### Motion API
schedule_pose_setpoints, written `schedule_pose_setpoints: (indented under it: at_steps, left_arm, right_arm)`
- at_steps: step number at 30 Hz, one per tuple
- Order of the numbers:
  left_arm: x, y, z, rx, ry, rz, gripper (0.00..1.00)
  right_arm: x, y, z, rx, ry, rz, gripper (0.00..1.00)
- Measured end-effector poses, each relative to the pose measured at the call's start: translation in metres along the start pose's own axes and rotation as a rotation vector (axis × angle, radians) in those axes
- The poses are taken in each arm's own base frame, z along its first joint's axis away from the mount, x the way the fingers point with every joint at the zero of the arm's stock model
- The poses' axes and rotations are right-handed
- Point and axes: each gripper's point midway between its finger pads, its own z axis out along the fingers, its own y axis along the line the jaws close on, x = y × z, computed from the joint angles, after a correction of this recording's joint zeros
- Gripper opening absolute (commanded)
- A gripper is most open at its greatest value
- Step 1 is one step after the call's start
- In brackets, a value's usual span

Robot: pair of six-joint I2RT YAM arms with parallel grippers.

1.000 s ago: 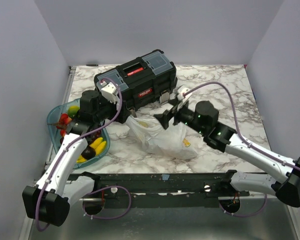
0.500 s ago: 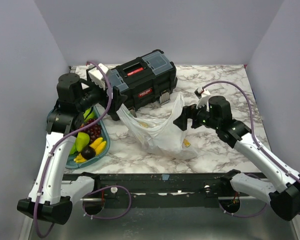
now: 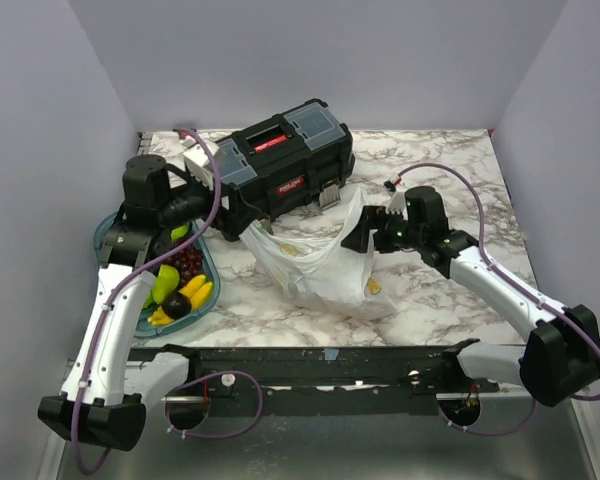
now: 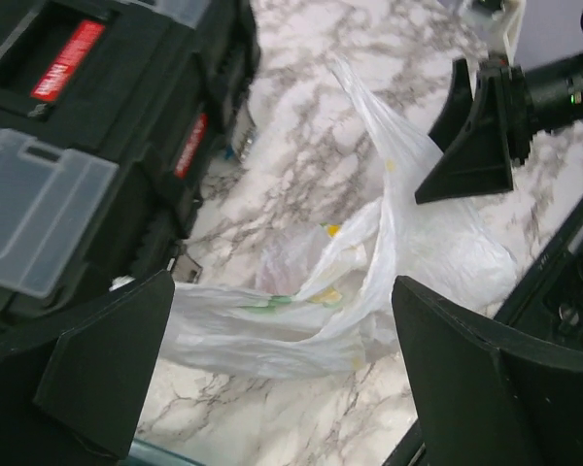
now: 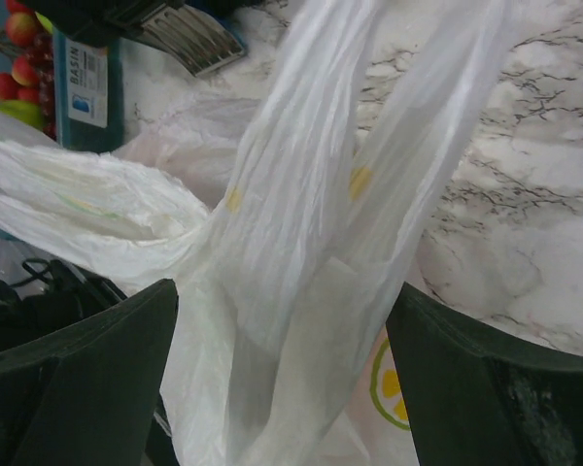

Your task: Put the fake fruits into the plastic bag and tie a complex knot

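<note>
The plastic bag (image 3: 320, 268) lies crumpled on the marble in front of the toolbox, one handle standing up at its right. Its printed yellow-green marks show through. Fake fruits (image 3: 175, 285), green, yellow, red and dark purple, lie in the teal tray (image 3: 108, 240) at the left. My left gripper (image 3: 225, 210) hovers by the toolbox's left front, open. In the left wrist view the bag (image 4: 301, 320) lies below the spread fingers (image 4: 107, 359). My right gripper (image 3: 360, 232) is open at the raised handle. The right wrist view shows that handle (image 5: 311, 243) passing between its spread fingers (image 5: 496, 388).
A black toolbox (image 3: 280, 165) with grey-blue lids stands behind the bag, close to the left gripper. Its metal latch (image 5: 185, 34) shows in the right wrist view, with red fruits (image 5: 19, 58) beyond. A black rail (image 3: 320, 360) runs along the near edge.
The grippers have moved, the left upward, the right downward at the bag's right handle. The left jaws have opened wider. The bag's mouth is spread.
</note>
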Motion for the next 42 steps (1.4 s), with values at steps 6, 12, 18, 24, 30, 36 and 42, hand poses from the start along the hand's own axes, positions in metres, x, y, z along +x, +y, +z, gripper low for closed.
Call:
schedule_pose_setpoints:
  at_steps: [6,12,18,24,30,36,42]
  left_arm:
    - [-0.007,0.024,-0.053,-0.180,-0.116,-0.009,0.99]
    - [0.043,0.052,-0.085,-0.233,-0.028,0.173,0.97]
    - [0.102,0.077,-0.066,0.033,0.131,0.178,0.96]
    - [0.105,0.058,-0.039,0.232,0.078,0.192,0.97]
    - [0.102,0.040,-0.007,0.309,-0.001,0.192,0.97]
    - [0.088,0.025,0.015,0.388,-0.053,0.163,0.81]
    - [0.080,0.014,0.026,0.442,-0.078,0.145,0.26]
  right_arm:
    - [0.001,-0.008,0.023,-0.005,0.015,0.022,0.18]
    - [-0.005,-0.009,0.026,-0.024,-0.006,-0.070,0.01]
    - [-0.009,-0.019,0.022,-0.041,-0.010,-0.214,0.01]
    - [-0.011,-0.025,0.016,-0.096,-0.001,-0.344,0.01]
    - [-0.013,-0.014,0.013,-0.179,0.002,-0.453,0.01]
    - [-0.014,-0.006,0.012,-0.232,0.006,-0.495,0.01]
    - [-0.012,-0.003,0.013,-0.262,0.018,-0.503,0.01]
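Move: The left hand, open and high, has the plastic bag's left handle about 12 cm below it, some 2 cm ahead and 2 cm to its right. From that hand the toolbox stands about 20 cm ahead and 4 cm right, and the fruit basin 23 cm left and 2 cm ahead, both well below. The right hand's open fingers straddle the bag's right handle, 2 cm ahead and 1 cm left; the fruit-filled bag body lies 8 cm left, 2 cm back and 12 cm below. The right hand eases about 2 cm forward and down and shuts fully on the bag's right handle, then keeps hold almost in place while turning some 25 degrees counter-clockwise and tipping its fingers upward. Meanwhile the open left hand swings about 11 cm left, at first rising slightly, then sinks some 10 cm and comes back right towards the bag's left handle, turning clockwise and half closing its fingers around the handle at the end. ##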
